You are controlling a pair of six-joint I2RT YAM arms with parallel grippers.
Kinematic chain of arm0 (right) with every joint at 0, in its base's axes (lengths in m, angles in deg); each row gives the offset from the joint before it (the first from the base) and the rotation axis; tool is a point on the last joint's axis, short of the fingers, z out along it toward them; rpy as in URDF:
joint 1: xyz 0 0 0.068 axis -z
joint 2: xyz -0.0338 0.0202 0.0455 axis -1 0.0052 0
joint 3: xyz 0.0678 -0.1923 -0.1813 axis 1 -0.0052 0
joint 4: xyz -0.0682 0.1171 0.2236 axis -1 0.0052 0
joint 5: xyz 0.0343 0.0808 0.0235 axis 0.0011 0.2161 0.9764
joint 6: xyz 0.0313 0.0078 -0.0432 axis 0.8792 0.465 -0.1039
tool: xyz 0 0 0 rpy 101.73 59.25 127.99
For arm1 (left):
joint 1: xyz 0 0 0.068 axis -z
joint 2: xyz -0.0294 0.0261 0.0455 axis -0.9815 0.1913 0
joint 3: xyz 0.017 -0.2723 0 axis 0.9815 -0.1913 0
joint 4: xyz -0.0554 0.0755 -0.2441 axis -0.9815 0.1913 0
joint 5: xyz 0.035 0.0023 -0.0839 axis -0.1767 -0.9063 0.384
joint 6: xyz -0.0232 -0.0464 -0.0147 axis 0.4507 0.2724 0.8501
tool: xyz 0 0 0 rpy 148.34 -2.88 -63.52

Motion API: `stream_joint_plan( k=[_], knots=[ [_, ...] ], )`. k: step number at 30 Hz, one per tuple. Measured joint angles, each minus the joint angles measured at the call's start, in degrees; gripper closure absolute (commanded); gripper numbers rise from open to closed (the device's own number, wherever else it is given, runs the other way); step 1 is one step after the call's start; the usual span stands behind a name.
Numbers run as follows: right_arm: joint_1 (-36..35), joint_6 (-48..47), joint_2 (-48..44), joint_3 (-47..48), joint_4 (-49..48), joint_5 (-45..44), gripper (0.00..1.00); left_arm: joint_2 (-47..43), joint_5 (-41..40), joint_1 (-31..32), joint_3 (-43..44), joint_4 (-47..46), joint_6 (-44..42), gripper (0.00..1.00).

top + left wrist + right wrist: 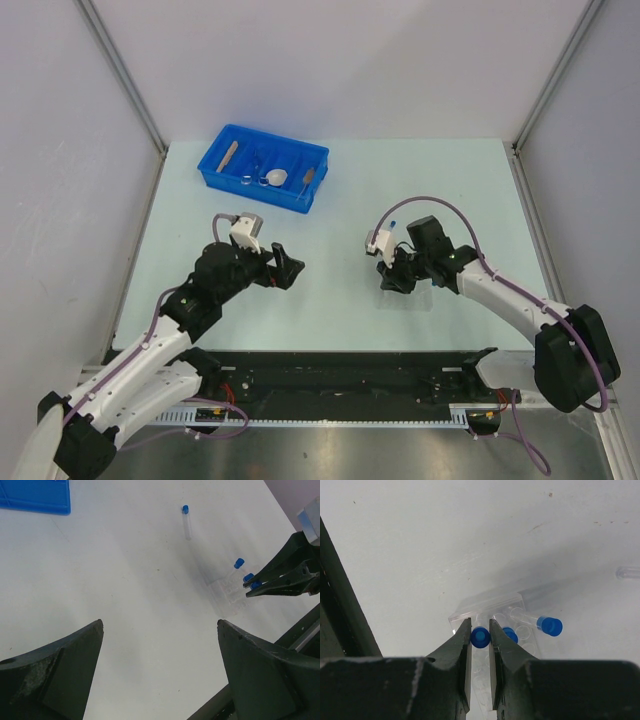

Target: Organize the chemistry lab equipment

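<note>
My right gripper (pixel 480 623) is shut on the blue cap of a small clear tube (pixel 480 637) that stands over the clear tube rack (pixel 487 604). A second capped tube (pixel 510 634) stands in the rack beside it, and a third (pixel 549 625) leans tilted to the right. One loose tube (pixel 186 522) lies on the table beyond the rack. My left gripper (pixel 160 630) is open and empty, left of the rack. The wooden stick (pixel 229 153), metal tongs (pixel 256 157), white dish (pixel 277 178) and brown-handled tool (pixel 308 178) lie in the blue bin (pixel 222 170).
The blue bin stands at the far left of the table. Grey walls enclose the table on three sides. A black rail (pixel 350 375) runs along the near edge between the arm bases. In the top view my right gripper (pixel 386 278) is at centre right and my left gripper (pixel 290 268) at centre left.
</note>
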Motion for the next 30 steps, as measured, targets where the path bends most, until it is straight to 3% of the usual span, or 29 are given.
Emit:
stream_joint_plan(
  k=[13,15,21,26,30],
  knots=[
    [0.0,-1.6,-1.9,-0.9,2.6,-0.1,0.70,-0.1,0.2,-0.1,0.0,-0.1,0.3,0.00],
    [0.0,-1.7,-2.8,-0.9,3.9,0.1,0.64,-0.1,0.2,-0.1,0.0,-0.1,0.3,0.00],
    [1.0,-2.3,-6.2,-0.6,9.0,1.7,0.62,-0.1,0.3,-0.3,0.0,-0.1,0.3,0.00],
    [6.0,-1.0,-6.6,5.9,13.9,4.7,0.54,0.0,0.3,-0.3,0.0,-0.1,0.3,0.00],
    [11.1,4.3,-4.9,12.9,11.9,7.0,0.53,0.0,0.3,-0.5,0.0,0.0,0.3,0.00]
  ],
)
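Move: The right hand holds a test tube by its blue cap, upright in the left end of the clear rack; the rack's middle lies about 4 cm right, 2 cm back and 5 cm below. A leaning tube's cap is about 3 cm ahead, level sideways and 1 cm lower; the loose tube lies straight ahead, some 11 cm out and 8 cm down. From the left hand the rack is about 25 cm right, 3 cm back and 15 cm below. Right fingers open off the blue cap, draw back about 3 cm, then rise some 9 cm and forward. ##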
